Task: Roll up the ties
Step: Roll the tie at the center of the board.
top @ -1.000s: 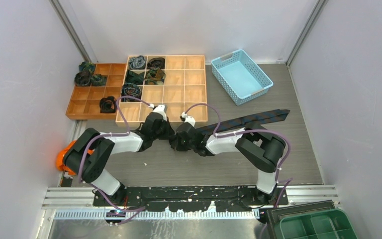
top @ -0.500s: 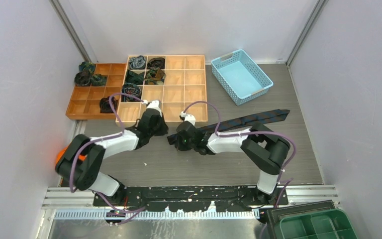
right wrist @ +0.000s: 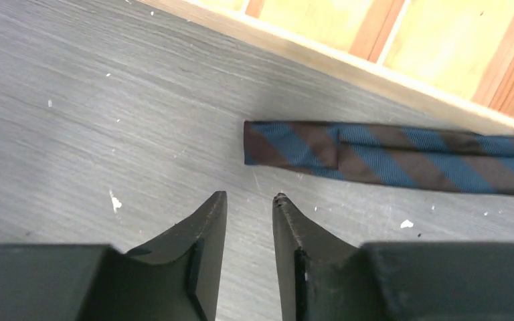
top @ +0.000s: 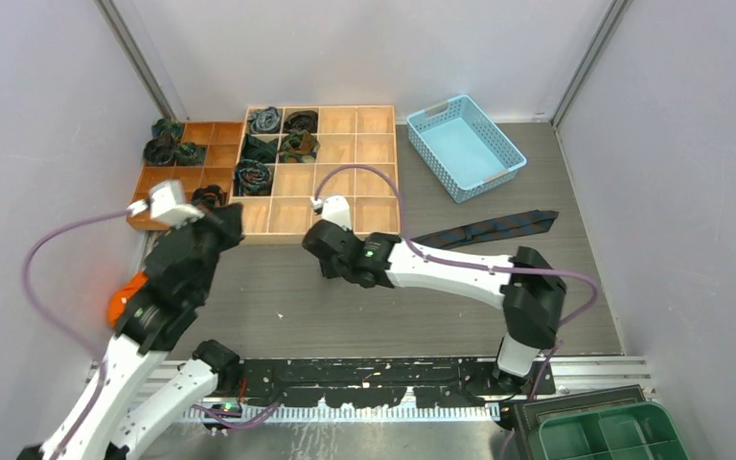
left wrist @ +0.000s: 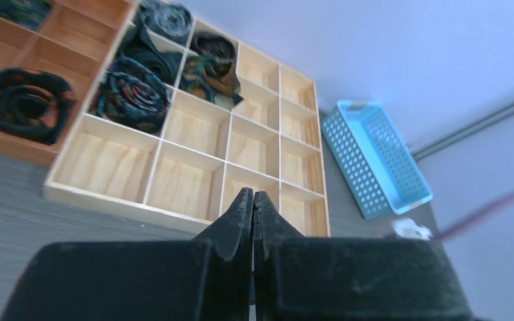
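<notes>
One tie (top: 498, 228) lies flat on the grey table, a dark strip with blue stripes; part of it runs under my right arm. Its narrow end (right wrist: 249, 142) rests just beyond my right gripper (right wrist: 249, 196), which is slightly open and empty, its tips apart from the fabric. In the top view that gripper (top: 318, 251) sits by the wooden tray's front edge. My left gripper (left wrist: 253, 193) is shut on nothing and raised over the trays (top: 228, 222). Rolled ties (top: 252, 175) fill several tray cells (left wrist: 132, 93).
A light wooden divided tray (top: 376, 172) and a darker orange one (top: 158, 206) stand at the back left. A blue basket (top: 465, 147) is at the back right. An orange rounded object (top: 125, 299) lies by the left wall, and a green bin (top: 613, 436) at the near right corner.
My left arm has lifted and swung left, away from the tie, staying shut. My right gripper has lifted by the tray edge and opened, leaving the tie's end flat on the table.
</notes>
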Action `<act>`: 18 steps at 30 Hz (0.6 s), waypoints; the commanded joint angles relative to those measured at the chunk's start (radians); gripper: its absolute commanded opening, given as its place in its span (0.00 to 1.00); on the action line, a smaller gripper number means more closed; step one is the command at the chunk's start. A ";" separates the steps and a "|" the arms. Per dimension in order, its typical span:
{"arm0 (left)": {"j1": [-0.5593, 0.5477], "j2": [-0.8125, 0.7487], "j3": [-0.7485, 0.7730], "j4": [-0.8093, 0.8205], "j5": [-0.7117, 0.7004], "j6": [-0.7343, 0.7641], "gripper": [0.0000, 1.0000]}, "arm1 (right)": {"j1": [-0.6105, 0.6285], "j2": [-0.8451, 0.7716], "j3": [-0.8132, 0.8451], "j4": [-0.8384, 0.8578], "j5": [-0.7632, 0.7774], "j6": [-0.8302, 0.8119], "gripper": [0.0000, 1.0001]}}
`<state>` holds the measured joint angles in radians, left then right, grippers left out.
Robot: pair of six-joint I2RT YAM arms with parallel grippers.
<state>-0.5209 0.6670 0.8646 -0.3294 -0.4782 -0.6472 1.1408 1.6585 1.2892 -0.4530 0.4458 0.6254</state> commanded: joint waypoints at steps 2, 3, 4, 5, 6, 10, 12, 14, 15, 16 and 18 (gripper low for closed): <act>0.004 -0.200 0.023 -0.307 -0.120 -0.023 0.00 | 0.035 0.202 0.218 -0.202 0.164 -0.106 0.52; 0.004 -0.218 0.033 -0.340 -0.133 -0.022 0.00 | 0.040 0.234 0.250 -0.207 0.168 -0.119 0.54; 0.004 -0.232 0.044 -0.368 -0.145 -0.020 0.00 | 0.042 0.265 0.280 -0.220 0.180 -0.121 0.57; 0.004 -0.242 0.053 -0.394 -0.152 -0.018 0.00 | 0.044 0.288 0.307 -0.225 0.179 -0.125 0.59; 0.004 -0.248 0.061 -0.414 -0.158 -0.017 0.00 | 0.045 0.320 0.332 -0.229 0.169 -0.129 0.59; 0.004 -0.265 0.068 -0.444 -0.163 -0.017 0.00 | 0.048 0.393 0.407 -0.249 0.161 -0.130 0.59; 0.004 -0.272 0.067 -0.445 -0.165 -0.017 0.00 | 0.048 0.433 0.444 -0.284 0.172 -0.126 0.59; 0.004 -0.277 0.066 -0.444 -0.166 -0.010 0.00 | 0.049 0.461 0.461 -0.300 0.193 -0.115 0.59; 0.004 -0.277 0.066 -0.442 -0.165 -0.005 0.00 | 0.048 0.467 0.451 -0.285 0.200 -0.120 0.59; 0.004 -0.275 0.066 -0.441 -0.164 -0.001 0.00 | 0.045 0.475 0.447 -0.272 0.203 -0.123 0.60; 0.004 -0.273 0.064 -0.446 -0.170 0.000 0.00 | 0.036 0.495 0.454 -0.269 0.197 -0.122 0.60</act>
<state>-0.5205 0.3988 0.9009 -0.7727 -0.6197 -0.6548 1.1851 2.1345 1.6981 -0.7155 0.5949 0.5072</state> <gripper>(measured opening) 0.007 0.595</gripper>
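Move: The folded end of the tie lies about 6 cm ahead of the right hand, 2 cm to its left and some 13 cm below. From the same hand, the wooden box's near right corner is about 12 cm ahead and 12 cm right, and the tie's wide far end about 18 cm ahead and 41 cm right. From the high left hand the fold is roughly 3 cm ahead, 17 cm right and 30 cm below. Down some 8 cm, with a smaller shift left, the right hand sinks towards the tie's folded end, rolling about 25 degrees so that its fingers lose their leftward slant, and opening from a narrow gap to about twice as wide; it stops above the tie without gripping. The empty left hand, still shut, draws back and left about 10 cm, away from the tie, sinking slightly at the end. ##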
